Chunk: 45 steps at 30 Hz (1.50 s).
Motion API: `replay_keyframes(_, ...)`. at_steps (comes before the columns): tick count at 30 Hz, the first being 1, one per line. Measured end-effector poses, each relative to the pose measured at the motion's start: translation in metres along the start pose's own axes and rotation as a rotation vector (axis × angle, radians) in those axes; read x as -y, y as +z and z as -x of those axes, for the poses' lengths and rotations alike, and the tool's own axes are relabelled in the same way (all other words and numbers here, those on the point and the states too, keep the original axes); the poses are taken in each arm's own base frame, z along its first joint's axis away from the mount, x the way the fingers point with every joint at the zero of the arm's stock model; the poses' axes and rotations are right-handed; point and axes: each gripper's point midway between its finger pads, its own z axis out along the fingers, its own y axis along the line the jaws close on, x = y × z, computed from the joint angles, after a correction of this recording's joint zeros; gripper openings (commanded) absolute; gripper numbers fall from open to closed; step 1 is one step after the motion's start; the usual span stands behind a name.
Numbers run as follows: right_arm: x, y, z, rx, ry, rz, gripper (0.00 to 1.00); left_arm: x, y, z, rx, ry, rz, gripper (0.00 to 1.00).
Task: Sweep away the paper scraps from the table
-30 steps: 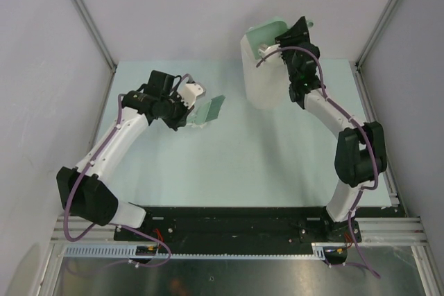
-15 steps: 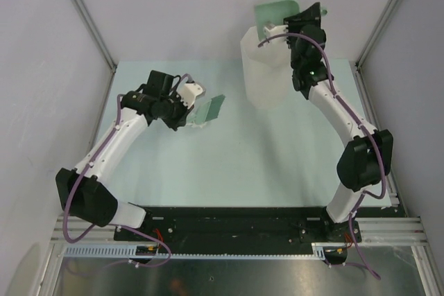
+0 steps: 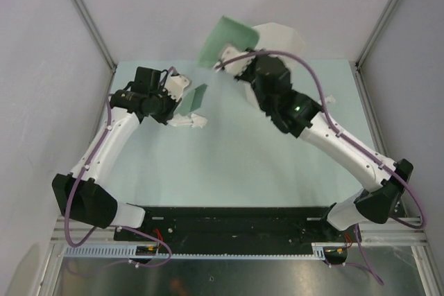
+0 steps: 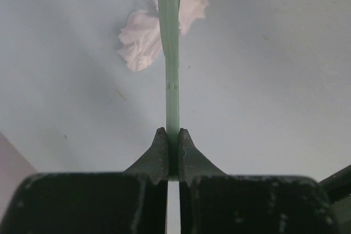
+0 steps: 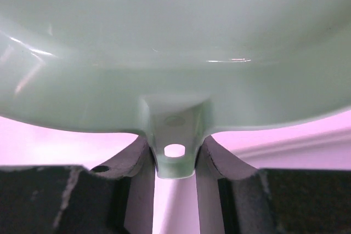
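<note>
One crumpled white paper scrap (image 3: pixel 189 121) lies on the pale green table (image 3: pixel 229 164), just in front of my left gripper (image 3: pixel 182 96). That gripper is shut on a thin green sweeping card (image 3: pixel 198 96). In the left wrist view the card (image 4: pixel 172 80) runs edge-on out of the gripper (image 4: pixel 173 134), with the paper scrap (image 4: pixel 143 34) at its far end. My right gripper (image 3: pixel 234 66) is shut on the handle tab of a green dustpan (image 3: pixel 225 39), held up in the air. The right wrist view shows that tab (image 5: pixel 174 154) between the jaws under the pan (image 5: pixel 175 53).
A tall white bin (image 3: pixel 281 36) stands at the back right, partly behind the right arm. Grey walls and metal rails close in the table on three sides. The black base plate (image 3: pixel 236 221) runs along the near edge.
My right arm has swung left and forward from above the bin, carrying the dustpan toward the table's middle back. The left gripper has shifted slightly back and left with the card.
</note>
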Motion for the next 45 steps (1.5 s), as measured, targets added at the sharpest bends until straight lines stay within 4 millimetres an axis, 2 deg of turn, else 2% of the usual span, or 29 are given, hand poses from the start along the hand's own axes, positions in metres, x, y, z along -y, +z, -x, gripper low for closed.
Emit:
replay_keyframes(2, -0.045, -0.016, 0.011, 0.009, 0.091, 0.13, 0.0, -0.012, -0.001, -0.005, -0.015, -0.019, 0.039, 0.0)
replay_keyframes(3, -0.076, -0.025, 0.015, 0.0, 0.136, 0.223, 0.0, -0.017, -0.002, -0.008, -0.025, -0.028, 0.058, 0.0)
replay_keyframes(6, -0.14, -0.043, 0.008, -0.068, 0.234, 0.431, 0.0, -0.034, -0.002, -0.017, -0.054, -0.053, 0.114, 0.0)
replay_keyframes(9, -0.202, -0.061, -0.016, -0.211, 0.297, 0.629, 0.0, -0.047, 0.004, -0.025, -0.084, -0.074, 0.148, 0.0)
replay_keyframes(12, -0.261, -0.089, -0.05, -0.407, 0.303, 0.817, 0.0, -0.055, 0.019, -0.034, -0.124, -0.091, 0.146, 0.0)
replay_keyframes(15, -0.307, -0.12, -0.082, -0.589, 0.286, 0.976, 0.0, -0.056, 0.037, -0.04, -0.159, -0.099, 0.126, 0.0)
replay_keyframes(19, -0.351, -0.163, -0.115, -0.797, 0.269, 1.156, 0.0, -0.055, 0.06, -0.049, -0.209, -0.108, 0.086, 0.0)
replay_keyframes(23, -0.377, -0.193, -0.134, -0.958, 0.267, 1.275, 0.0, -0.054, 0.072, -0.052, -0.23, -0.111, 0.066, 0.0)
replay_keyframes(29, -0.406, -0.209, -0.148, -1.096, 0.288, 1.34, 0.01, -0.051, 0.074, -0.048, -0.215, -0.111, 0.046, 0.0)
replay_keyframes(30, -0.41, -0.209, -0.15, -1.111, 0.291, 1.339, 0.07, -0.051, 0.074, -0.048, -0.214, -0.111, 0.045, 0.0)
replay_keyframes(31, -0.413, -0.21, -0.153, -1.13, 0.294, 1.335, 0.19, -0.05, 0.075, -0.048, -0.213, -0.11, 0.043, 0.0)
replay_keyframes(32, -0.415, -0.209, -0.154, -1.144, 0.301, 1.329, 0.27, -0.05, 0.075, -0.048, -0.212, -0.11, 0.042, 0.0)
replay_keyframes(33, -0.416, -0.209, -0.154, -1.151, 0.311, 1.324, 0.41, -0.05, 0.075, -0.047, -0.211, -0.111, 0.04, 0.0)
replay_keyframes(34, -0.416, -0.209, -0.154, -1.155, 0.32, 1.317, 0.46, -0.05, 0.075, -0.047, -0.21, -0.111, 0.039, 0.0)
replay_keyframes(37, -0.418, -0.203, -0.153, -1.159, 0.344, 1.279, 0.52, -0.049, 0.075, -0.047, -0.208, -0.111, 0.035, 0.0)
replay_keyframes(39, -0.418, -0.2, -0.153, -1.156, 0.353, 1.259, 0.62, -0.049, 0.075, -0.046, -0.206, -0.111, 0.032, 0.0)
replay_keyframes(45, -0.411, -0.193, -0.156, -1.109, 0.393, 1.147, 0.68, -0.048, 0.075, -0.046, -0.201, -0.11, 0.027, 0.0)
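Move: The right hand, gripping the dustpan high up, is bound for bare table near the front middle: the pan's spot lies about 16 cm back, 11 cm left and 45 cm below. From that hand the two paper scraps lie level ahead, some 21 cm left and 44 cm down, and the bin 12 cm ahead, 7 cm right and 30 cm lower. The left hand, with the brush, has the scraps about 9 cm ahead, 3 cm right and 20 cm below. The right hand swings the dustpan away from the bin, down about 43 cm and back some 20 cm with a short early drift left, tipping over by roughly 100 degrees so the fingers point at the table; once down, the fingers open from around the handle and the hand begins to tilt back up. Meanwhile the left hand keeps its grip on the brush, swings left and forward about 5 cm, then sinks 8 cm, bringing the brush head down to the scraps, and stays there, easing slightly right. ##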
